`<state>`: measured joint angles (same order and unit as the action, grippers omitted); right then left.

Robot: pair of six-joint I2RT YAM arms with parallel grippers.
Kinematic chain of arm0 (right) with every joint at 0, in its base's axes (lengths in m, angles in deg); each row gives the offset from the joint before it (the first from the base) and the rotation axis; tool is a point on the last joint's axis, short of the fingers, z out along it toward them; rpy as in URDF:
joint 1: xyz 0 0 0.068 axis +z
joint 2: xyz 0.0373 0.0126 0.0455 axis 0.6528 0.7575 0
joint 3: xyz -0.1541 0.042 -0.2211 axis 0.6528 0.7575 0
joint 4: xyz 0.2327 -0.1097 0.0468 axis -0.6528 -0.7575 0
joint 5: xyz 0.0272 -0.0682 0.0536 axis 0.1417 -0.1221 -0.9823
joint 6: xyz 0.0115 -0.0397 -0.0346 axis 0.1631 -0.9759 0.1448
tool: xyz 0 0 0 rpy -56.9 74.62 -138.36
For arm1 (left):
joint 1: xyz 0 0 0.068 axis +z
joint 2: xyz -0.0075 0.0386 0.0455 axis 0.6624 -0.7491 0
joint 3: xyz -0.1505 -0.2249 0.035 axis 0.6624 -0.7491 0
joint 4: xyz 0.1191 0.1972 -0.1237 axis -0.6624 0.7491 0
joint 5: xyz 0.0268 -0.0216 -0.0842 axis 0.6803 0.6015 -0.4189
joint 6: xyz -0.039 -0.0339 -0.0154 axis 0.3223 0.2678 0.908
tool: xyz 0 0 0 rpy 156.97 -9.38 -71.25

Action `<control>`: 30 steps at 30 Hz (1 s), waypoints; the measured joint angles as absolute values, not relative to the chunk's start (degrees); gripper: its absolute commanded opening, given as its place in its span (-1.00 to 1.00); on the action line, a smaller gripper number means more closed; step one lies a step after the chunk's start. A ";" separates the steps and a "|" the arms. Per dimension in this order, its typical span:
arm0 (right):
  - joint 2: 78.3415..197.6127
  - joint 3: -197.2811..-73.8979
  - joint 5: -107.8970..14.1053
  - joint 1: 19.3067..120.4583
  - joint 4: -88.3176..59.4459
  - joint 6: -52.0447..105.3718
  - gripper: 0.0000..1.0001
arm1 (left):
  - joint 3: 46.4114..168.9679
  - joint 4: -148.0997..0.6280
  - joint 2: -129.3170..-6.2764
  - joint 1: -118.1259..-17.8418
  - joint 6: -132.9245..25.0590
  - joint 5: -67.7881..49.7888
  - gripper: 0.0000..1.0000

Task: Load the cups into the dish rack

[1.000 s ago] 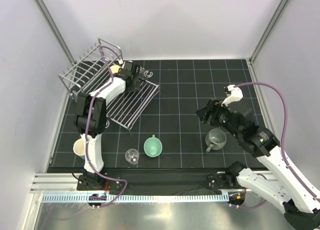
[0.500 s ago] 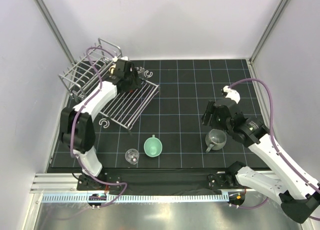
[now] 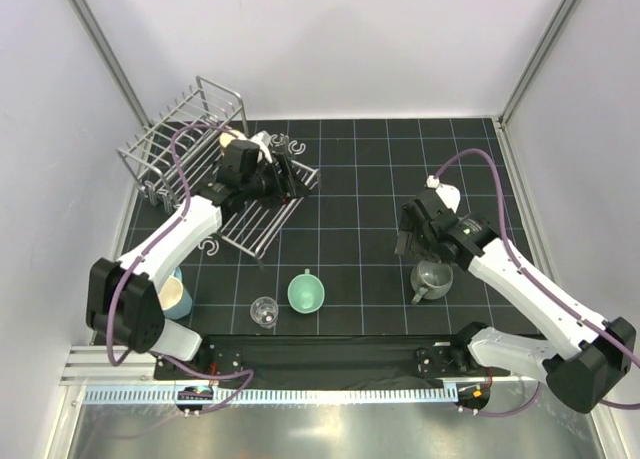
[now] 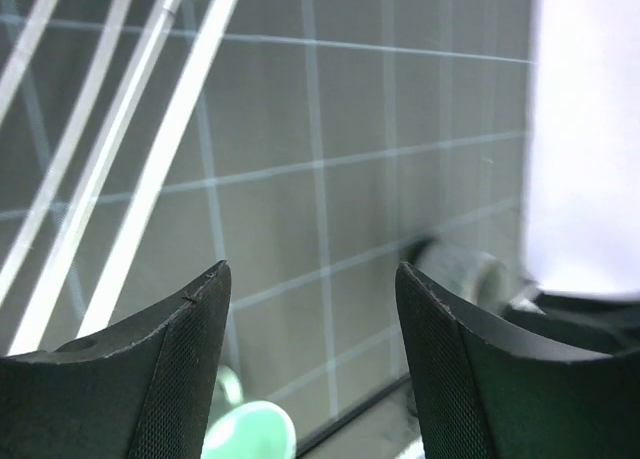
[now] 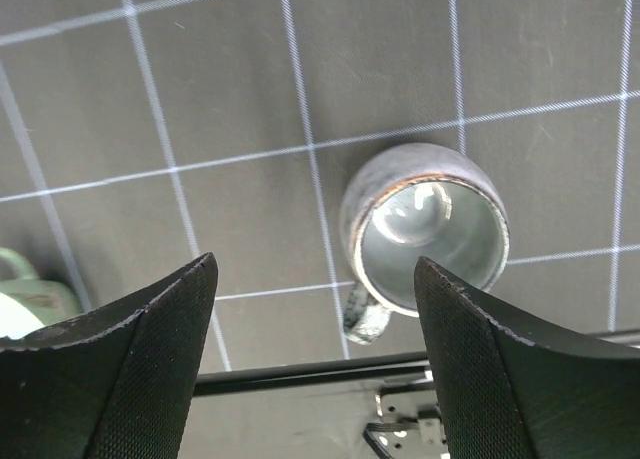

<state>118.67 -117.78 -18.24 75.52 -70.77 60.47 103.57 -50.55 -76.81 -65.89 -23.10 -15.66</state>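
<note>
The wire dish rack (image 3: 175,139) stands at the back left, and its flat barred part (image 3: 255,214) slopes toward the middle. A beige cup (image 3: 229,139) shows in the rack, half hidden by my left arm. My left gripper (image 3: 284,183) hovers open and empty over the flat bars (image 4: 130,149). Near the front stand a mint green cup (image 3: 306,292), a clear glass (image 3: 264,311) and a grey mug (image 3: 432,277). My right gripper (image 3: 409,241) hangs open just above and left of the grey mug (image 5: 425,229), whose handle (image 5: 364,315) points toward the front edge.
A light blue cup with a cream inside (image 3: 177,297) stands at the front left, partly behind my left arm. Small grey C-shaped clips (image 3: 291,145) lie near the rack, another clip (image 3: 210,246) by its front corner. The mat's front rail (image 5: 300,374) runs just below the mug.
My left gripper has drawn back from the rack's rear to above the flat bars, its arm swinging left. My right gripper has moved closer over the grey mug and opened wider.
</note>
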 measured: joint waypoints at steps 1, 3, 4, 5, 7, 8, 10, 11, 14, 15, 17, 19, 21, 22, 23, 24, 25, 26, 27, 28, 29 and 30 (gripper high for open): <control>119.37 -117.78 -18.09 75.52 -71.05 60.38 0.61 | 102.61 -50.94 -75.50 -65.89 -22.31 -16.81 0.33; 120.93 -117.80 -17.54 75.30 -71.84 60.27 0.58 | 100.82 -52.04 -73.12 -65.84 -21.09 -18.65 0.35; 121.52 -117.76 -17.32 75.13 -72.19 60.25 0.57 | 99.94 -52.37 -71.83 -65.84 -20.52 -19.63 0.35; 121.78 -117.60 -17.10 75.02 -72.28 60.27 0.56 | 99.27 -52.67 -70.65 -65.84 -19.89 -20.46 0.36; 121.60 -116.71 -17.08 74.75 -72.14 60.32 0.53 | 98.06 -53.15 -68.53 -65.84 -18.86 -21.95 0.35; 121.36 -116.03 -17.17 74.67 -72.01 60.34 0.50 | 97.52 -53.41 -67.57 -65.84 -18.29 -22.50 0.35; 121.12 -114.74 -17.54 74.40 -71.71 60.54 0.44 | 96.25 -54.00 -65.56 -65.84 -17.29 -23.39 0.35; 121.06 -114.17 -17.65 74.30 -71.55 60.60 0.44 | 95.94 -54.09 -65.03 -65.84 -16.91 -23.55 0.34; 121.06 -112.77 -17.82 74.10 -70.77 61.02 0.38 | 94.59 -54.27 -62.93 -65.84 -15.27 -24.31 0.34; 121.06 -112.38 -17.80 74.03 -70.55 61.26 0.33 | 94.22 -54.29 -62.37 -65.84 -14.77 -24.53 0.33; 121.08 -111.44 -17.80 74.01 -70.00 62.04 0.27 | 93.65 -54.29 -61.56 -65.84 -13.81 -25.19 0.33; 121.08 -110.04 -17.78 74.01 -68.78 62.92 0.26 | 93.30 -54.29 -61.10 -65.84 -13.09 -26.30 0.32; 121.12 -108.36 -17.80 73.97 -67.40 63.68 0.23 | 93.10 -54.35 -61.08 -65.84 -12.28 -27.85 0.32; 121.23 -107.57 -17.85 73.88 -66.88 63.99 0.22 | 92.99 -54.35 -61.08 -65.84 -11.93 -28.44 0.32; 121.47 -107.05 -17.85 73.88 -66.48 64.25 0.21 | 92.77 -54.40 -61.08 -65.84 -11.65 -29.16 0.31; 121.87 -106.63 -17.87 73.84 -66.09 64.58 0.20 | 92.56 -54.44 -61.08 -65.84 -11.49 -29.78 0.31; 122.30 -106.41 -17.87 73.75 -65.70 64.97 0.19 | 92.29 -54.53 -61.08 -65.84 -11.41 -30.41 0.31; 122.72 -106.30 -17.85 73.68 -65.22 65.26 0.17 | 92.08 -54.53 -61.08 -65.84 -11.32 -30.93 0.31; 123.24 -106.26 -17.78 73.62 -64.76 65.63 0.14 | 91.94 -54.55 -61.08 -65.84 -11.23 -31.33 0.31; 123.77 -106.24 -17.69 73.62 -64.23 66.09 0.12 | 91.83 -54.55 -61.08 -65.84 -10.92 -31.87 0.31; 124.27 -106.17 -17.50 73.57 -63.79 66.50 0.09 | 91.77 -54.59 -61.08 -65.84 -10.58 -32.33 0.32; 124.77 -106.04 -17.34 73.51 -63.25 66.90 0.08 | 91.70 -54.68 -61.08 -65.84 -10.40 -32.94 0.33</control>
<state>124.77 -106.04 -17.34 73.51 -63.25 66.90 91.70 -54.68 -61.08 -65.84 -10.40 -32.94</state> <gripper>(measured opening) 0.555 0.658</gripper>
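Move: The grey mug stands under the right hand's right side: its middle is some 6 cm to the right, about 2 cm back and roughly 12 cm below, with its handle towards the base and to the left. Its nearest neighbour, the green cup, lies about 18 cm left of that hand, 4 cm back and 13 cm down. From the left hand, the grey mug is roughly 25 cm to the right, 15 cm back and 16 cm below. Onto the grey mug's left rim the open right hand sinks about 8 cm, easing a little to the right while its fingers narrow from wide to roughly half open, ending astride the left wall just above it; no touch can be made out. The empty left hand backs away from the rack by some 9 cm, rising about 5 cm and rolling its left side down. ##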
